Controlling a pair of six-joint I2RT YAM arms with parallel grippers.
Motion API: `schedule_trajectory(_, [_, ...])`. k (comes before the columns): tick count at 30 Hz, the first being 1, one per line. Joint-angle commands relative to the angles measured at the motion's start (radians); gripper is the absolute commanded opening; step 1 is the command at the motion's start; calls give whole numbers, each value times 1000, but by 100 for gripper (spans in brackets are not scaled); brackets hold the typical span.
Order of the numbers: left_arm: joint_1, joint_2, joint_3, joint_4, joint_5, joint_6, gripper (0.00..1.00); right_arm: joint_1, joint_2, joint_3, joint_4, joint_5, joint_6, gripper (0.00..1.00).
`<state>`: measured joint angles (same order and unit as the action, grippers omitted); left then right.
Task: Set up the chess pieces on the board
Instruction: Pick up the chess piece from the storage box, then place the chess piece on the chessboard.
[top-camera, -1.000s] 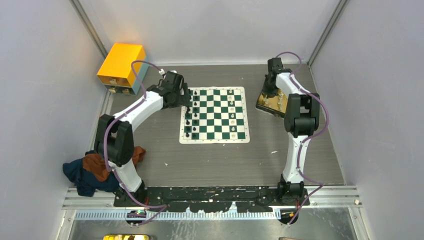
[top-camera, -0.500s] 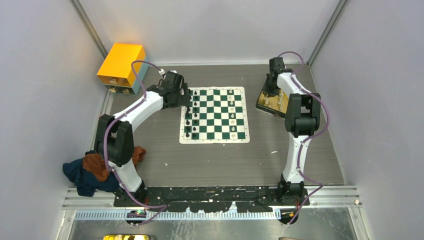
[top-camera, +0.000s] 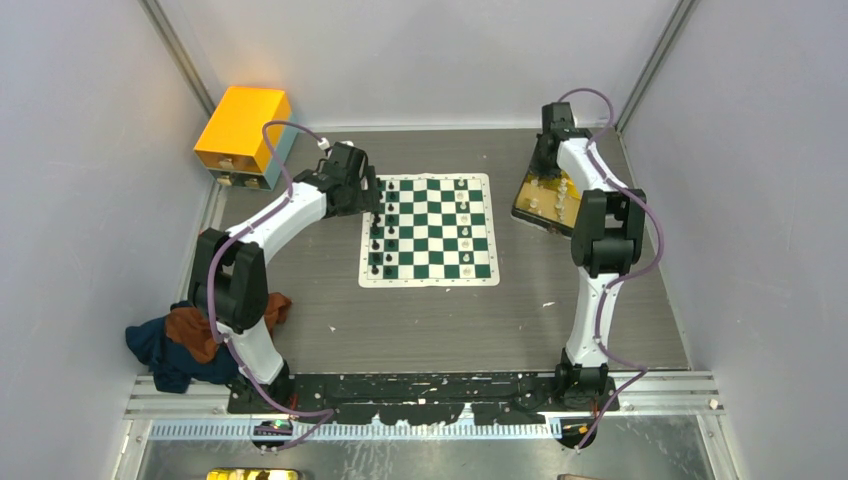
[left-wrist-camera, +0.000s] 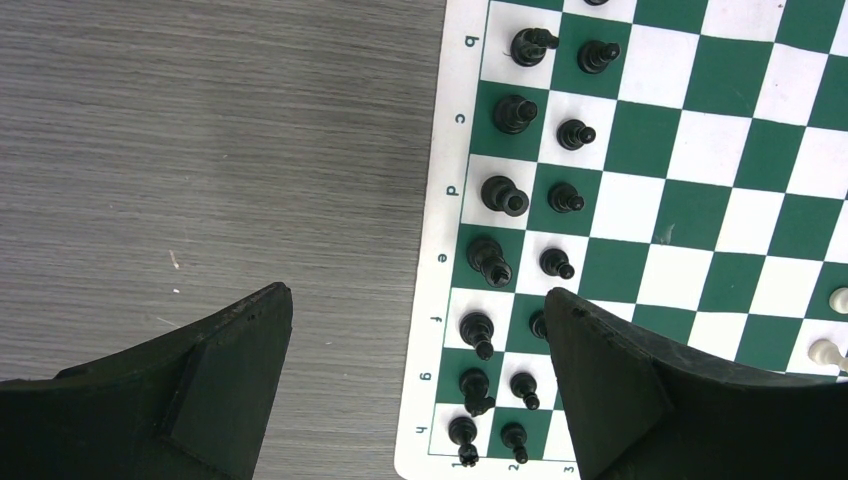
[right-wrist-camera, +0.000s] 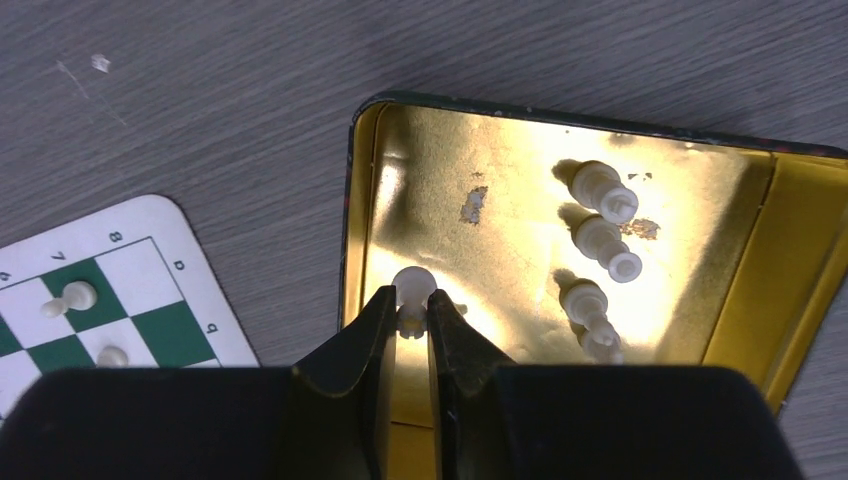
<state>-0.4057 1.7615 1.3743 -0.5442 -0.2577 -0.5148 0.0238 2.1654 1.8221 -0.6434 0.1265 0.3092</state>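
Note:
The board (top-camera: 430, 228) lies mid-table. Black chess pieces (left-wrist-camera: 508, 195) fill its two left columns, and a few white ones (top-camera: 466, 225) stand on its right side. My left gripper (left-wrist-camera: 418, 295) hangs open over the board's left edge (left-wrist-camera: 440, 210), above the black rows, holding nothing. My right gripper (right-wrist-camera: 411, 305) is shut on a small white chess piece (right-wrist-camera: 412, 288) over the far-left part of the gold tray (right-wrist-camera: 780, 260). Several more white pieces (right-wrist-camera: 603, 240) lie on the tray floor. In the top view the right gripper (top-camera: 545, 178) is over the tray's far end.
An orange-yellow box (top-camera: 243, 135) stands at the far left corner. A heap of dark and rust cloth (top-camera: 195, 340) lies by the left arm's base. The gold tray (top-camera: 545, 208) sits just right of the board. Enclosure walls close in on both sides.
My right wrist has shifted toward the far wall over the tray, fingers still closed. The left arm has not moved.

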Motion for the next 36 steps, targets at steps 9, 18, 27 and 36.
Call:
schedule_trajectory(9, [-2,-55,25,8,0,10,97,45,-108,159,-55,-2,-26,1])
schedule_trajectory(18, [-2,-70,6,32,3,9,97,135,16,329,-125,-15,-38,1])
schedule_trajectory(27, [-2,-85,-25,48,11,10,97,205,183,511,-194,-12,-23,1])
schedule_trajectory(36, [-2,-74,-33,61,30,5,97,245,269,577,-227,-19,-12,1])
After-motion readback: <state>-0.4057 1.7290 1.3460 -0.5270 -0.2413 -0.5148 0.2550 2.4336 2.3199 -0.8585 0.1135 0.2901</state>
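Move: My right hand already holds a white piece above the storage box. The empty far-right corner square (a8) lies about 14 cm to its left, 2 cm ahead and 6 cm below. White pawns stand roughly 18 cm left, one about 2 cm ahead and its nearer neighbour 1 cm back. Three loose white pieces in the box are about 6 cm right, level. From my left hand that corner square is some 13 cm ahead and 27 cm right. I carry the pinched piece clear of the storage box in an arc: my right hand first climbs about 9 cm, swings left roughly 13 cm towards the corner square with a little forward reach, then sinks nearly 8 cm over the board. I turn the wrist some 15 degrees counter-clockwise on the way and keep the fingers shut on the piece. ##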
